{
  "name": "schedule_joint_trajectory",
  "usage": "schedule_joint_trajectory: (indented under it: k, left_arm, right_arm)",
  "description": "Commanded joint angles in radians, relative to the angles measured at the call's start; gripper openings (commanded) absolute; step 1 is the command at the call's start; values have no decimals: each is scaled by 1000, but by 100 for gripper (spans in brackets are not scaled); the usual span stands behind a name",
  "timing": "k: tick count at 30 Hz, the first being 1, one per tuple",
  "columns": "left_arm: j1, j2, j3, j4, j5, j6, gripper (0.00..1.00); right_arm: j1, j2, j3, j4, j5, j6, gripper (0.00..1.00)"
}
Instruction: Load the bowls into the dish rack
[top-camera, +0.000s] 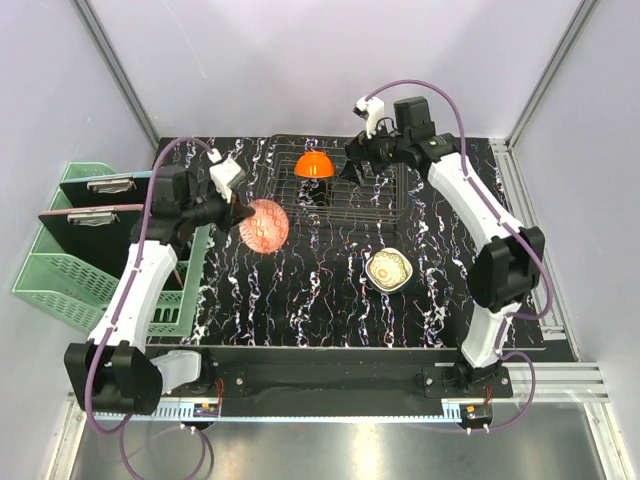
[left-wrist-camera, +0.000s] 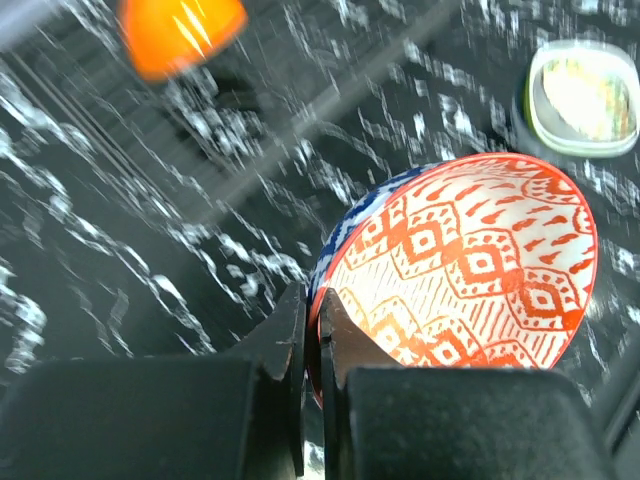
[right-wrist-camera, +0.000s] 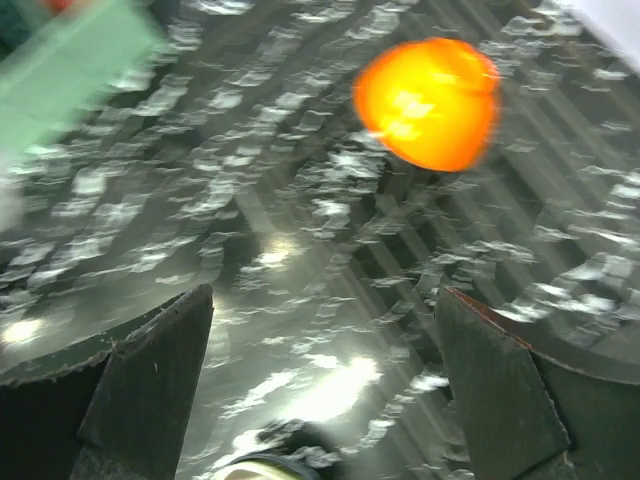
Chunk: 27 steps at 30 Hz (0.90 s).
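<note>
My left gripper (top-camera: 240, 212) (left-wrist-camera: 315, 300) is shut on the rim of a red-patterned bowl (top-camera: 266, 225) (left-wrist-camera: 470, 270) with a blue outside. The bowl is tilted on its side, left of the dish rack (top-camera: 372, 203). An orange bowl (top-camera: 313, 164) (left-wrist-camera: 180, 35) (right-wrist-camera: 428, 100) sits upside down in the rack's back left part. My right gripper (top-camera: 358, 166) (right-wrist-camera: 322, 295) hovers open over the rack, right of the orange bowl, with nothing between its fingers. A cream bowl with a yellow floral inside (top-camera: 390, 269) (left-wrist-camera: 585, 95) stands upright on the table in front of the rack.
A mint-green slatted basket (top-camera: 60, 270) (right-wrist-camera: 65, 70) holding two black clipboards (top-camera: 95, 185) stands at the table's left edge, beside my left arm. The table top (top-camera: 300, 300) is black marble-patterned. White walls and metal rails close in the sides.
</note>
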Motion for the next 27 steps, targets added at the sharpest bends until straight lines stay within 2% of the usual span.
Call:
schedule_joint_trajectory:
  k: [1, 8, 14, 27]
  left_arm:
    - [-14, 12, 57, 149, -9, -117, 0]
    - [-62, 68, 87, 274, -95, -187, 0]
    - [-157, 118, 128, 294, -153, -199, 0]
    - [-211, 138, 186, 301, -147, -244, 0]
  right_arm:
    - [16, -79, -56, -23, -315, 115, 99]
    - [16, -80, -85, 9, -510, 201, 98]
    - [16, -41, -94, 105, -620, 324, 97]
    - [18, 15, -148, 218, -721, 451, 96]
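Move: The red bowl in the left gripper's fingers has its middle about 14 cm back and 18 cm left of the right hand, some 5 cm lower. From the left hand, the waiting right gripper stands about 13 cm ahead and 23 cm right, nearly level in height. The orange bowl in the rack lies some 6 cm ahead, 8 cm left and 17 cm below the right hand; the patterned bowl sits 18 cm back, 10 cm right and 22 cm below it. Bring the open right gripper back about 10 cm and some 6 cm left, away from the orange bowl and towards the red one, swinging its fingers roughly 45 degrees until they point left and nearly level. Meanwhile keep the left gripper shut on the red bowl's rim and carry it forward, then right, rising gently, about 8 cm towards the right gripper. ##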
